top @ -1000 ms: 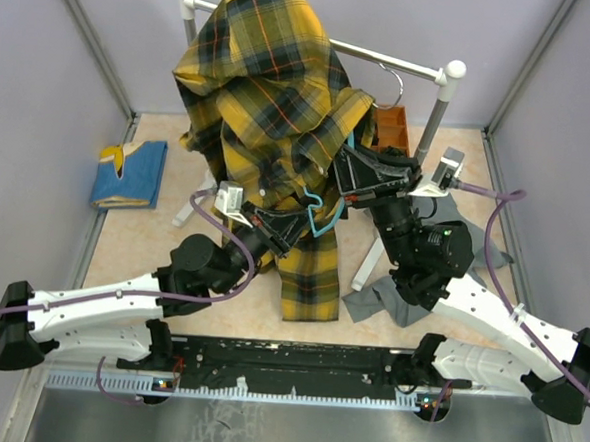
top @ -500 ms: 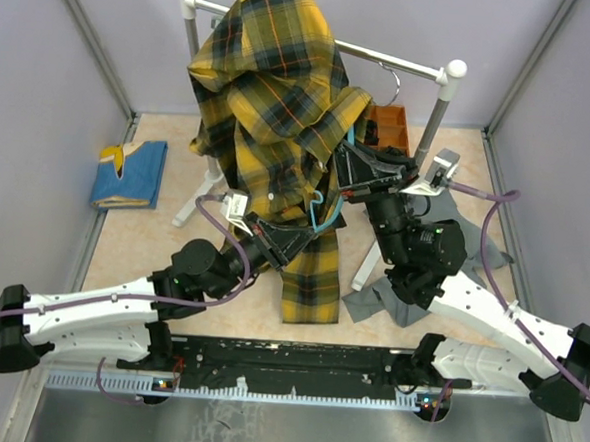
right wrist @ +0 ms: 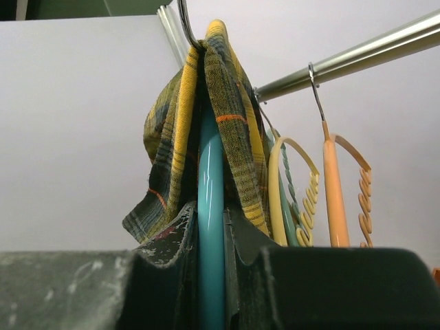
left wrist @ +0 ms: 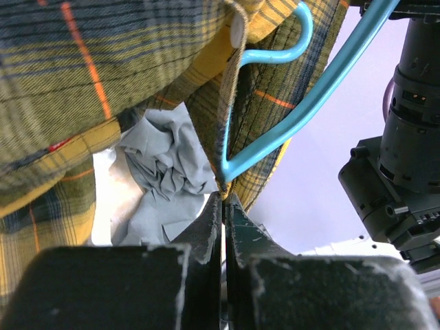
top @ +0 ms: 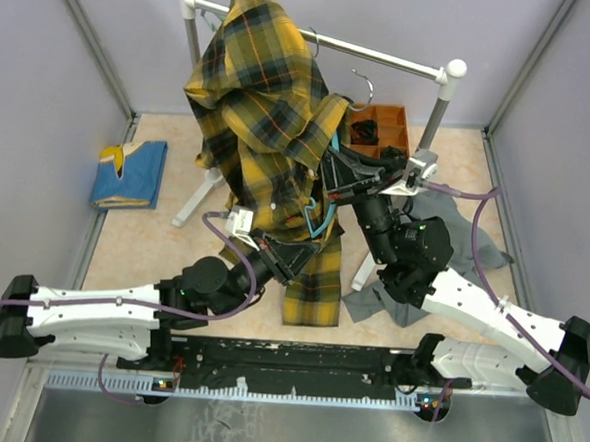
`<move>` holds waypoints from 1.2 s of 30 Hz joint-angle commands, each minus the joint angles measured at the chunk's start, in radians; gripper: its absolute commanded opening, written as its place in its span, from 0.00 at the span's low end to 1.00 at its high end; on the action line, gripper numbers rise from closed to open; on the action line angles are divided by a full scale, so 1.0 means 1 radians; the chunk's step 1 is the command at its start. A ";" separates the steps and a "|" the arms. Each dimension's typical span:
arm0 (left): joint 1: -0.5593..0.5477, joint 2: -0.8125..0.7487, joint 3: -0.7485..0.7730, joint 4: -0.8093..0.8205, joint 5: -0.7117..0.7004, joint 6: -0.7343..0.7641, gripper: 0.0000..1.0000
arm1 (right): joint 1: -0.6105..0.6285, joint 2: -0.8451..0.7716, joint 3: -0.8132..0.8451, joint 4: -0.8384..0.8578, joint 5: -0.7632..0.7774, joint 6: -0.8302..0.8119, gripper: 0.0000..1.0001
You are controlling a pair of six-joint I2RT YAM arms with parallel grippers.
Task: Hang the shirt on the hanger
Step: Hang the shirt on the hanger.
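Note:
The yellow and black plaid shirt (top: 267, 109) hangs over the teal hanger (top: 321, 215) in front of the rack. My right gripper (top: 330, 178) is shut on the hanger's teal bar (right wrist: 210, 192), and the shirt (right wrist: 230, 103) is draped over the hanger's top. My left gripper (top: 298, 249) is shut on the shirt's front edge (left wrist: 227, 130), pinching it right beside the lower end of the hanger (left wrist: 302, 103). In the left wrist view its jaws (left wrist: 223, 199) are pressed together on the fabric. The hanger's hook sticks out of the cloth.
The rack rail (top: 385, 58) carries yellow (right wrist: 289, 185), green and orange (right wrist: 333, 199) hangers. A grey garment (top: 451, 216) lies on the table under my right arm. A folded blue cloth (top: 130, 174) lies at the left. An orange bin (top: 379, 129) stands behind.
My left arm has moved down and back toward me with the shirt edge. My right gripper has shifted left with the hanger, and the shirt has swung a little left.

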 commanded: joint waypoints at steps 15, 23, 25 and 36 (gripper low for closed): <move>-0.078 -0.057 -0.068 -0.225 0.044 -0.126 0.00 | -0.008 -0.030 0.055 0.234 -0.016 -0.109 0.00; -0.143 0.102 0.089 -0.190 0.069 -0.054 0.00 | -0.008 -0.023 0.016 0.242 -0.031 -0.103 0.00; -0.160 0.111 0.115 -0.192 0.056 -0.035 0.00 | -0.008 -0.032 0.001 0.228 -0.047 -0.103 0.00; -0.217 0.029 0.193 -0.275 -0.022 0.011 0.00 | -0.009 -0.193 -0.093 0.014 -0.173 -0.137 0.00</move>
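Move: The blue hanger's lower corner sits just off the left fingertips, about 2 cm ahead, 1 cm right and 1 cm above; the left fingers already pinch the shirt's edge beside it. The shirt's bulk hangs some 15 cm ahead of that hand, 9 cm left and 12 cm higher. From the right hand, holding the hanger's arm, the corner is about 8 cm back, 2 cm left and 10 cm below; the hook is roughly 10 cm ahead, 3 cm right, 10 cm above. The shirt's edge, still pinched in the shut left fingers, is worked around the hanger's corner: a swing about 3 cm left and slightly back and down, then right by some 6 cm while drawing back away from the corner, about 6 cm back in all. The right hand keeps its grip on the hanger, sinks about 3 cm, rolls some 10 degrees left side down and eases back late on. ##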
